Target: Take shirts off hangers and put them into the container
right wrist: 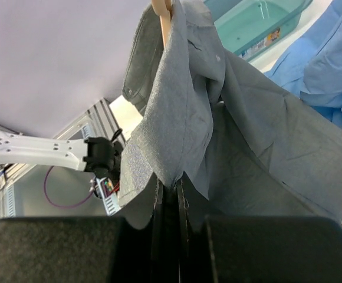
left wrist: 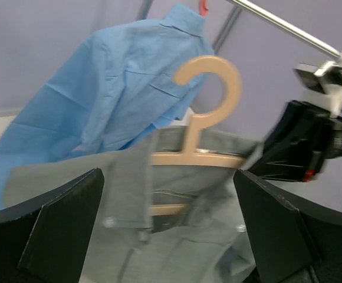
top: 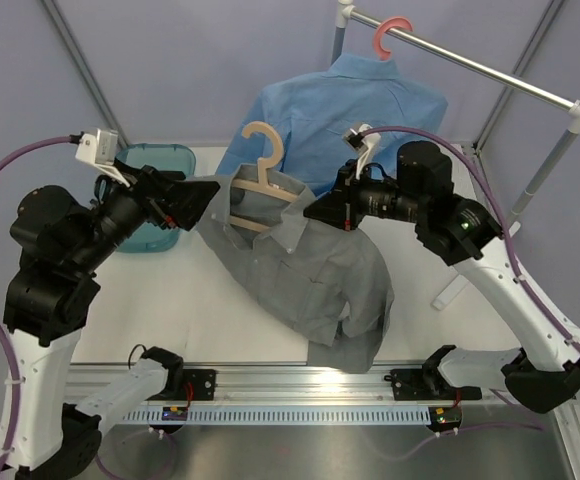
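The grey shirt (top: 310, 275) hangs in the air on its tan hanger (top: 262, 180), its tail trailing onto the table. My right gripper (top: 315, 210) is shut on the grey shirt (right wrist: 183, 106) at its shoulder, cloth pinched between the jaws. My left gripper (top: 205, 195) stands open at the shirt's other shoulder, its wide fingers (left wrist: 65, 218) still short of the collar and the tan hanger (left wrist: 209, 112). The light blue shirt (top: 345, 115) hangs behind on a coral-pink hanger (top: 392, 35). The teal container (top: 155, 200) sits at the back left, partly hidden by my left arm.
A grey metal rail (top: 470, 65) on white posts crosses the back right, its foot (top: 450, 290) resting on the table. The slotted aluminium base rail (top: 300, 400) runs along the near edge. Cables loop from both arms.
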Action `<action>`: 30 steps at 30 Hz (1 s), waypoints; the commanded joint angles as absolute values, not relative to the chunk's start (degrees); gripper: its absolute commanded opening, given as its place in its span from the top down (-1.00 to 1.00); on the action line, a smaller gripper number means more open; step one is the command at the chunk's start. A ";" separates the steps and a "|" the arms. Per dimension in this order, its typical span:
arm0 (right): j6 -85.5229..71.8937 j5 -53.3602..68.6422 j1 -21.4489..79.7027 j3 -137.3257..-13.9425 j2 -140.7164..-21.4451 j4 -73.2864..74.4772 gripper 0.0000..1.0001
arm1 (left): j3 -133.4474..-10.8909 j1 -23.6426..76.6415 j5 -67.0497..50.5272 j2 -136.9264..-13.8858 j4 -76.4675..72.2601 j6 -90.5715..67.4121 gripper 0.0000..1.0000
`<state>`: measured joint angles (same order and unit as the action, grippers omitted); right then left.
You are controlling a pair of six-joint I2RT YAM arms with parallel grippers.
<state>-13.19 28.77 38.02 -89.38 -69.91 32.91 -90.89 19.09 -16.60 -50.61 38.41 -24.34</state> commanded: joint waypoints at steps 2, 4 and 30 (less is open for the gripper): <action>-13.97 24.09 40.16 -88.60 -70.92 20.75 1.00 | -91.49 29.66 -10.59 -54.30 33.75 -27.16 -0.98; -13.97 23.64 40.52 -88.16 -71.28 20.13 1.00 | -91.58 34.60 -5.47 -55.54 33.40 -25.59 -0.98; -15.38 26.19 40.69 -82.79 -66.88 18.46 1.00 | -89.12 44.38 13.10 -66.09 30.06 -19.77 -0.13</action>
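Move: The bare neck of the wooden hanger, at the grey shirt's collar, is about 8 cm ahead of my open left hand, 10 cm to its right and 5 cm lower. My right fingers' pinch on the grey shirt is some 19 cm right of the left hand, 2 cm ahead and 8 cm below; the blue shirt hangs roughly 25 cm ahead, 22 cm right and 10 cm lower. From my right hand, that neck is about 6 cm ahead, 9 cm left and 3 cm up. I swing my left hand about 8 cm to the right towards the hanger's neck, then ease it forward and down some 6 cm each, rolling it about 10 degrees so its right side dips. As it arrives I narrow the wide-open fingers to a little over half, one on either side of the neck. My right hand keeps its pinch on the grey shirt and sinks about 2 cm. ##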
